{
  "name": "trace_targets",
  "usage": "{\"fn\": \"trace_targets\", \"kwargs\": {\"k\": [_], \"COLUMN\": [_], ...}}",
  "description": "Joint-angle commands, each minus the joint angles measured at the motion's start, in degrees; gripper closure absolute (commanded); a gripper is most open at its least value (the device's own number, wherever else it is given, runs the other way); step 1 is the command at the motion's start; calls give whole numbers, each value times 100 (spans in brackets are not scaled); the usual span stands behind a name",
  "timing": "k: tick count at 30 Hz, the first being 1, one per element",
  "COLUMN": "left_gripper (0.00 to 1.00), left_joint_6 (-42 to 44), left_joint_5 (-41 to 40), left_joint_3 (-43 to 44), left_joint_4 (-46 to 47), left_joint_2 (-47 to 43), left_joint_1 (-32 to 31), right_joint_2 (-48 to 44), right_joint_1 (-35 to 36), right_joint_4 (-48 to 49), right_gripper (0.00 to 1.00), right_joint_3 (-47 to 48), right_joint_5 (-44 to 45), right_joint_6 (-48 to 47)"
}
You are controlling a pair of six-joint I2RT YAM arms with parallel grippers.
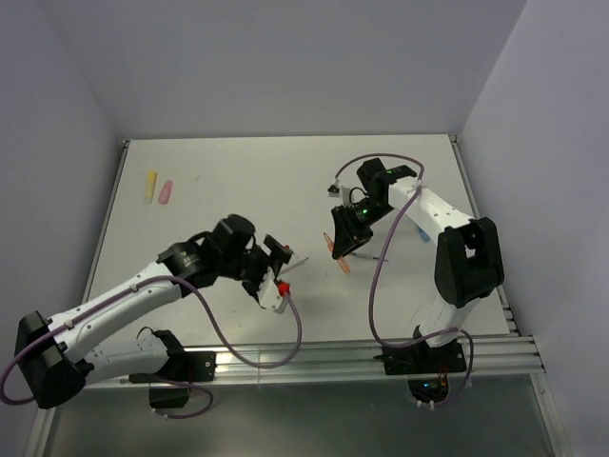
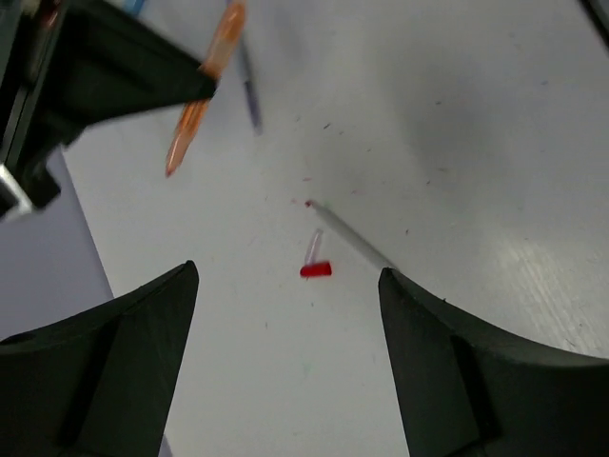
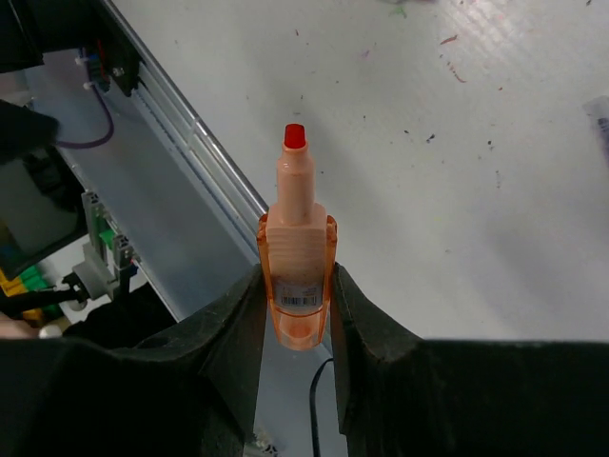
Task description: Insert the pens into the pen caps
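My right gripper (image 3: 297, 278) is shut on an orange pen (image 3: 298, 214). The pen's uncapped red tip (image 3: 295, 136) points away from the wrist camera. In the top view this gripper (image 1: 344, 238) hangs over the table's middle right, and the orange pen (image 1: 340, 259) slants down from it. My left gripper (image 2: 287, 274) stands open above the table with nothing between its fingers. A small red pen cap (image 2: 316, 269) lies on the table just past its fingertips, beside a thin grey stick (image 2: 352, 238). The top view shows the left gripper (image 1: 278, 276) over that red cap (image 1: 283, 286).
A yellow pen (image 1: 149, 184) and a pink pen (image 1: 166, 192) lie together at the far left of the table. A thin bluish pen (image 2: 249, 95) rests near the orange pen. The metal rail (image 1: 381, 352) runs along the near edge. Grey walls close in the sides.
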Motion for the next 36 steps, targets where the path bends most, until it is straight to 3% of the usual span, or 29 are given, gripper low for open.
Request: {"fn": "trace_targets", "kwargs": {"k": [1,7,9,13,20,30,36], "left_gripper": [19,30,31,39,41,47,47], "left_joint_6": [1297,1324,1114,560,278,76,128], "left_joint_5": [-567,-944,-1497,-2323,-2957,-2905,-2940], "left_joint_3": [-240,-688,-996,-945,-891,-654,-803], "left_joint_4": [708,2271,3007,3397,3933,3689,4014], "left_joint_2": [35,414,563,1124,1644,1996,2101], "left_joint_1": [-885,-1993,-2363,-2689,-2778,-2778,-2778], "right_joint_2": [15,-20,67,235,349,525,525], "right_joint_1": [153,777,961,1102,1120,1138,1155], "right_joint_4": [17,70,61,61,61,52,35], "right_gripper": [100,100,100,100,100,100,100], "right_joint_3": [300,300,353,458,406,502,415], "right_joint_5": [-35,431,502,660,704,643,529], "right_joint_6": [338,549,663,839,1032,1094,1085]}}
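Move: The orange pen, held crosswise in the right fingers, lies about 17 cm to the right of the left hand, 4 cm ahead and some 6 cm lower. From the left hand the red cap is about 10 cm ahead and 2 cm right, the white marker 5 cm ahead and 3 cm right, both on the table 19 cm down. The left fingers are 17 cm left, 4 cm back and 6 cm above the right hand; the silver pen lies 8 cm right of that hand, 4 cm ahead, 13 cm below. The left hand sweeps about 12 cm right and 7 cm down towards the orange pen, first swinging back some 6 cm and then coming forward about half of that, rolling roughly 20 degrees while its open fingers narrow but stay apart around the pen's near-base end. The right hand keeps its pinch on the pen and brings it about 4 cm left and 3 cm back to meet the left hand, then sinks a little with a slight tilt and holds still. ##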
